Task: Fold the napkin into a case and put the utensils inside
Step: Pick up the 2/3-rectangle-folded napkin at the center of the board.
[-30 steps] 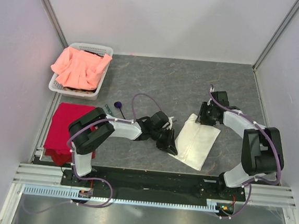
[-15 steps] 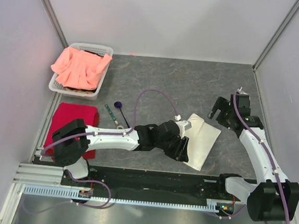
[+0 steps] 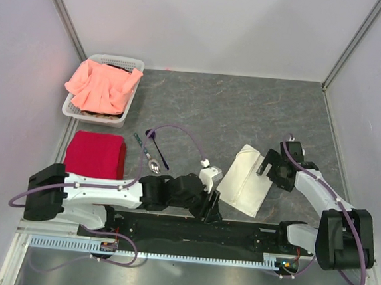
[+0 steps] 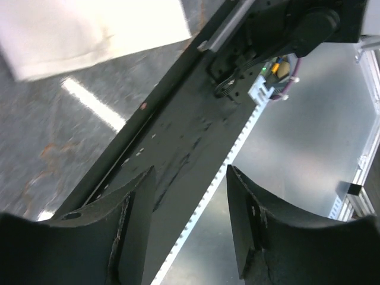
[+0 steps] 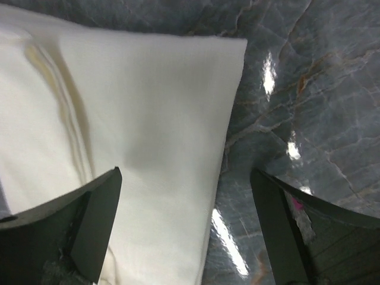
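Observation:
The cream-white napkin (image 3: 246, 181) lies folded into a narrow flat case on the grey table, right of centre. My right gripper (image 3: 267, 169) hovers open at its right edge; in the right wrist view the napkin (image 5: 136, 119) fills the left side, and its edge runs between the spread fingers (image 5: 95, 208) of the right gripper (image 5: 184, 219). My left gripper (image 3: 211, 208) is open and empty near the front rail, apart from the cloth's lower left corner (image 4: 89, 29). The utensils lie left of centre: a silver spoon bowl (image 3: 153, 166) and a round purple head (image 3: 150, 133).
A folded red cloth (image 3: 94, 155) lies at the left. Behind it a white basket (image 3: 136, 64) holds a salmon-pink cloth (image 3: 102, 85). The black base rail (image 4: 178, 136) runs under my left gripper (image 4: 190, 225). Walls close in both sides.
Both grippers have opened and let go of the napkin. My left arm drew back toward the front rail. My right arm swung away, then came back to the napkin's right edge.

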Tool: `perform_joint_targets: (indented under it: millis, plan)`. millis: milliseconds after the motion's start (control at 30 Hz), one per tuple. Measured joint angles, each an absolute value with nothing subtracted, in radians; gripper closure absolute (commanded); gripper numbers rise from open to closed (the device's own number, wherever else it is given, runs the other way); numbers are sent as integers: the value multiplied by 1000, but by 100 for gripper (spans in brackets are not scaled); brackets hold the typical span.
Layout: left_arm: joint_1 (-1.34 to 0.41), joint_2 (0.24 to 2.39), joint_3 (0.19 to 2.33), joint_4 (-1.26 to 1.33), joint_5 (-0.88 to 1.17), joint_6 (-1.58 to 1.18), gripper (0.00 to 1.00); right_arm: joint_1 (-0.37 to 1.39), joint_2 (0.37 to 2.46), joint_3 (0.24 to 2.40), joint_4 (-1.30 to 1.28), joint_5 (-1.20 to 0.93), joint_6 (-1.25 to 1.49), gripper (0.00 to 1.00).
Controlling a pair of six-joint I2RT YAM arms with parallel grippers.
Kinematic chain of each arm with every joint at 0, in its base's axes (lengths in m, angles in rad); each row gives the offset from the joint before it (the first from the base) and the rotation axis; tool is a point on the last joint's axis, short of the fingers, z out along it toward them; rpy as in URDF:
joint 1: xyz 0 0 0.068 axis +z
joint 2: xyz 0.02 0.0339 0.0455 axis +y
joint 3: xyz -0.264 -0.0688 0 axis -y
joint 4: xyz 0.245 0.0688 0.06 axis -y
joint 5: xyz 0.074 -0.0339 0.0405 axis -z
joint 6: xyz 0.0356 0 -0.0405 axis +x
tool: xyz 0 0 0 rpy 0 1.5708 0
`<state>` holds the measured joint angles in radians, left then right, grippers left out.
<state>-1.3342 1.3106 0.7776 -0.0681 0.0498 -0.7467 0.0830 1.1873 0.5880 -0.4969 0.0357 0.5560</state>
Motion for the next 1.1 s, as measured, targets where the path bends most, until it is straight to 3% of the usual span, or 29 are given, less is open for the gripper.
perform_joint_targets:
  millis: [333,500,633,767,1100]
  plan:
    - [-1334,1226,715,-78,-22,-753,38,238,1234,564,-406,143,576,2]
    - [-1334,1299,793,-96,-48,-742,37,314,1216,540,-328,137,638,2]
    - [-1334,1399,878,-104,-72,-725,37,352,1179,501,-239,1,738,2]
    - [-1335,1534,975,-116,-101,-708,37,366,1111,500,-295,-54,780,2]
    - [-1395,1857,1266,-298,-273,-688,42,35,1000,609,-496,-41,662,2]
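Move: From the right hand the folded napkin's middle lies about 9 cm to the left, 2 cm back and 2 cm below; its right edge runs between the open fingers. From the left hand it is roughly 16 cm ahead, 13 cm to the right and 12 cm down. Also from the left hand, the blue ladle lies some 27 cm ahead and 29 cm left, and the spoon about 26 cm ahead and 35 cm left. The right hand, fingers wide open and low at the napkin's right edge, sweeps about 10 cm left with its left finger against the cloth, shoving the napkin along, then lifts clear some 5 cm and swings back right. Meanwhile the left hand, fingers staying open, goes right, down and forward to the napkin's near end, tipping its fingers about 20 degrees farther down. ##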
